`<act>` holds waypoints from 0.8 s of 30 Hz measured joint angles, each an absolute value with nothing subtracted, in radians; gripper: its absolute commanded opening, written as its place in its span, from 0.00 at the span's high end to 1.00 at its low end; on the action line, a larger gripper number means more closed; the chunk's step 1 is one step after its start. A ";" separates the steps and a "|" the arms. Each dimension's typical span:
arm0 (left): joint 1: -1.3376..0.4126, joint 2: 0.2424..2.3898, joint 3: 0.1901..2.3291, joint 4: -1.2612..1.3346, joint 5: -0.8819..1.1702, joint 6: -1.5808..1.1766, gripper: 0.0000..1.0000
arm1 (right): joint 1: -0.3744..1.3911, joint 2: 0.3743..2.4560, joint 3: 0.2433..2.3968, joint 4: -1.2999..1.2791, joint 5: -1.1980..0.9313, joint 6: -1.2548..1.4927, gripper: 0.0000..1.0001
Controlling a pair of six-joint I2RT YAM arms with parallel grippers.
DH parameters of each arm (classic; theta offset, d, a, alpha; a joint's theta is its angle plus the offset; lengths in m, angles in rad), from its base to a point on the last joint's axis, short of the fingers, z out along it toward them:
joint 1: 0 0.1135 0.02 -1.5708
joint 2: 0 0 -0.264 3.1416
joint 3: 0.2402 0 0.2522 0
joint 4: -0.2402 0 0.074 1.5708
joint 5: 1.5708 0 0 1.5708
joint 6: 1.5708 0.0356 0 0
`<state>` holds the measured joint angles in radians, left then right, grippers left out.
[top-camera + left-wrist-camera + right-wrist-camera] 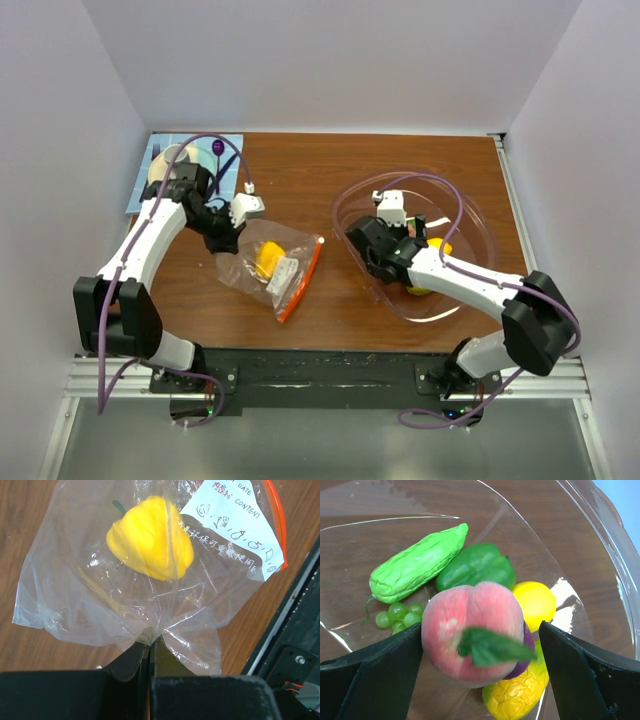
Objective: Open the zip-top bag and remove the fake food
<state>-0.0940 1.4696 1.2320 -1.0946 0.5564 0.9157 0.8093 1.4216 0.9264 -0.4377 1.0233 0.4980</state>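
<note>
The zip-top bag (270, 268) lies crumpled on the wooden table, its orange-red zip strip (300, 285) toward the bowl. My left gripper (225, 243) is shut on a bunched fold of the bag (100, 580), pinched at the fingertips (150, 642). A yellow pepper (150, 537) of the fake food sits inside it. My right gripper (480, 630) hangs open over the clear bowl (480, 240). Between its fingers is a pink peach (470, 630) with a blurred leaf; it touches the left finger, with a gap at the right one.
In the bowl (600, 540) lie a bumpy green gourd (417, 565), a green pepper (476, 565), a lemon (536, 604), green grapes (397, 616), a purple piece (526, 650) and a wrinkled yellow fruit (517, 695). A blue mat (145, 185) lies at the far left.
</note>
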 measured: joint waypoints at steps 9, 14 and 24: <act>-0.097 1.457 1.407 -1.233 0.633 0.909 1.00 | 0.828 1.338 0.950 -0.453 1.039 0.496 0.01; -0.118 1.410 1.489 -1.259 0.682 0.891 1.00 | 0.915 1.318 0.950 -0.440 1.069 0.494 0.01; -0.128 1.404 1.262 -1.209 0.625 0.872 1.00 | 1.178 1.372 0.921 -0.329 1.050 0.444 0.01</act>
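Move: The yellow pepper in the bag lies some 33 cm to the right hand's left, 5 cm back and 10 cm lower; the bag's orange zip edge is about 24 cm left and 9 cm back. The released peach is about 1 cm ahead, straight below by 3 cm, and the bowl's left rim some 16 cm left, level ahead. From the left hand, which grips the bag's closed end, the pepper lies roughly 11 cm right, 2 cm back and 9 cm down. Keeping its shut fingers on the closed end of the bag, the left hand jerks it up about 9 cm with a slight tip, then drops back most of that way while drawing back some 3 cm, as if to shake the pepper towards the mouth. The right hand, fingers already wide open, rises about 4 cm clear of the peach, then swings left some 11 cm and back 6 cm across the bowl towards the bag's zip edge, turning about 20 degrees counter-clockwise without closing. ##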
